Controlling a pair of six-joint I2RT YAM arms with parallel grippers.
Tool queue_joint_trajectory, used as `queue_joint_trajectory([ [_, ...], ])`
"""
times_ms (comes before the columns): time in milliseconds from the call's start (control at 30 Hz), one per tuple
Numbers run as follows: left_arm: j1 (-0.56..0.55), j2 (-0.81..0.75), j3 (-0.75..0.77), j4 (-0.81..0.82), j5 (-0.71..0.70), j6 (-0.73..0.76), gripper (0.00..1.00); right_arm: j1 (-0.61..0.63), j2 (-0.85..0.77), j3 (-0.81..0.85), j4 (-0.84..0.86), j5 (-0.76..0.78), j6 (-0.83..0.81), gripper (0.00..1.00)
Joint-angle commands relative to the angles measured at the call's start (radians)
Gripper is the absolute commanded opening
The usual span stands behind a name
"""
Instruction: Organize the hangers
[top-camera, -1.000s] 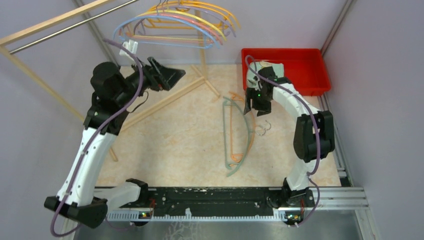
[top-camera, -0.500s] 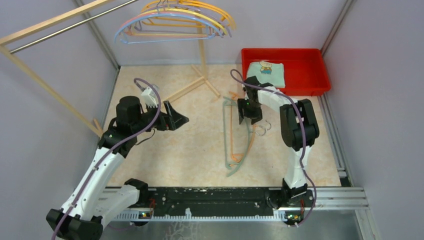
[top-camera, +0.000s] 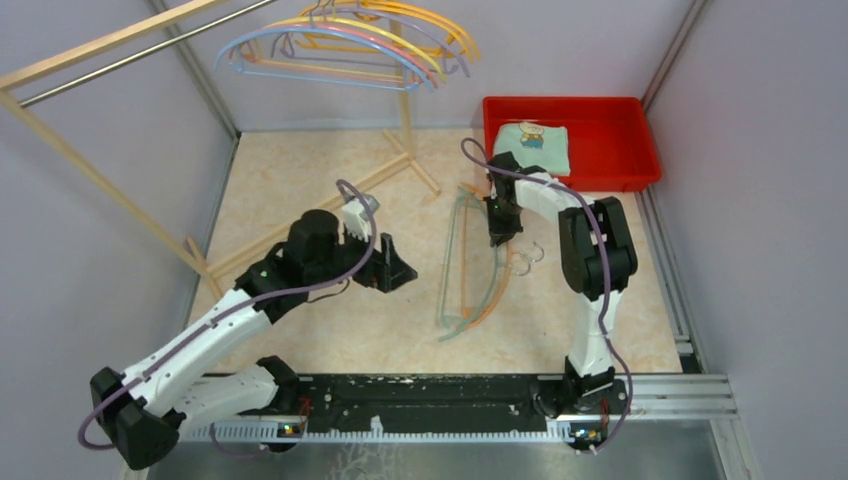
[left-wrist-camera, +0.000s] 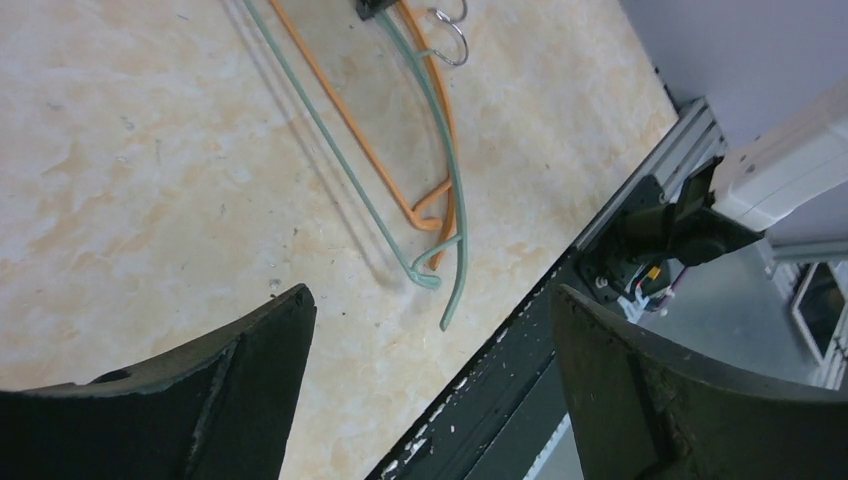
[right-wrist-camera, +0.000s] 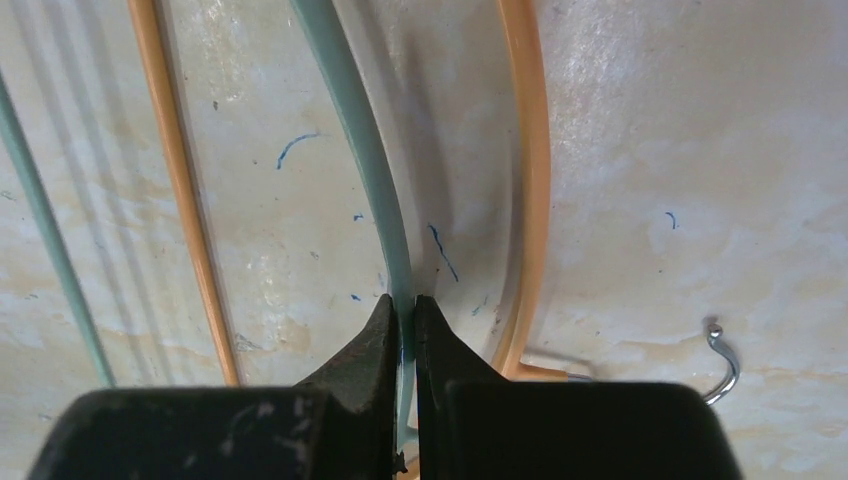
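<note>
Several coloured hangers (top-camera: 350, 45) hang on the rail at the back. A green hanger (top-camera: 445, 295) and an orange hanger (top-camera: 466, 250) lie side by side on the table, their metal hooks (top-camera: 530, 255) pointing right. My right gripper (top-camera: 497, 228) (right-wrist-camera: 403, 305) is shut on the green hanger's curved arm (right-wrist-camera: 360, 150), and the orange hanger (right-wrist-camera: 530, 180) lies just beside it. My left gripper (top-camera: 395, 270) (left-wrist-camera: 430, 300) is open and holds nothing, well above the table to the left of the two hangers. In the left wrist view the green hanger's end (left-wrist-camera: 455, 200) lies beyond the fingers.
A red bin (top-camera: 640, 150) with a folded cloth (top-camera: 532, 140) stands at the back right. The wooden rack frame (top-camera: 100, 170) and its floor bars (top-camera: 390, 175) cross the back left. A black mounting rail (top-camera: 430, 390) edges the near side, and walls close in both sides.
My left arm came down from the rack to the table's middle, jaws still open. My right gripper closed on the green hanger, and its lower end swung left.
</note>
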Motion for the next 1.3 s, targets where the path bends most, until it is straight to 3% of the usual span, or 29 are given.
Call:
queue_joint_trajectory([
  [0, -0.122, 0.105, 0.042, 0.048, -0.152, 0.068, 0.91, -0.001, -0.113, 0.075, -0.035, -0.046, 0.053, 0.0],
  [233, -0.264, 0.351, 0.23, 0.087, -0.304, 0.19, 0.9, 0.04, -0.169, 0.212, -0.123, -0.057, 0.074, 0.0],
  [467, -0.354, 0.53, 0.36, 0.072, -0.37, 0.218, 0.9, 0.075, -0.177, 0.284, -0.162, -0.063, 0.083, 0.0],
  [1067, -0.386, 0.679, 0.306, 0.064, -0.428, 0.178, 0.85, 0.076, -0.222, 0.49, -0.315, -0.137, 0.072, 0.0],
  [1133, -0.386, 0.69, 0.312, 0.065, -0.436, 0.183, 0.78, 0.076, -0.226, 0.497, -0.318, -0.153, 0.074, 0.0],
  [1267, -0.385, 0.704, 0.314, 0.046, -0.43, 0.19, 0.42, 0.076, -0.235, 0.512, -0.323, -0.17, 0.08, 0.0],
])
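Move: Below the left hand and off to its right lies the green hanger, its middle about 13 cm right, 10 cm ahead and 22 cm down. The right hand already pinches that hanger's arched bar close over the table, its middle some 5 cm back and 5 cm left of this grip. The orange hanger lies under it, its middle about 3 cm back and 3 cm left of the right hand; the red box stands roughly 22 cm ahead and 15 cm right. Lifting the pinched green hanger almost straight up by about 19 cm, the right hand drifts some 6 cm left and keeps its grip, fingertips swinging slightly forward and left. Meanwhile the wide-open left hand sweeps right about 12 cm, then sinks towards the raised arched bar, tipping its fingers nearly 30 degrees further down and starting to close around the bar only at the end. ##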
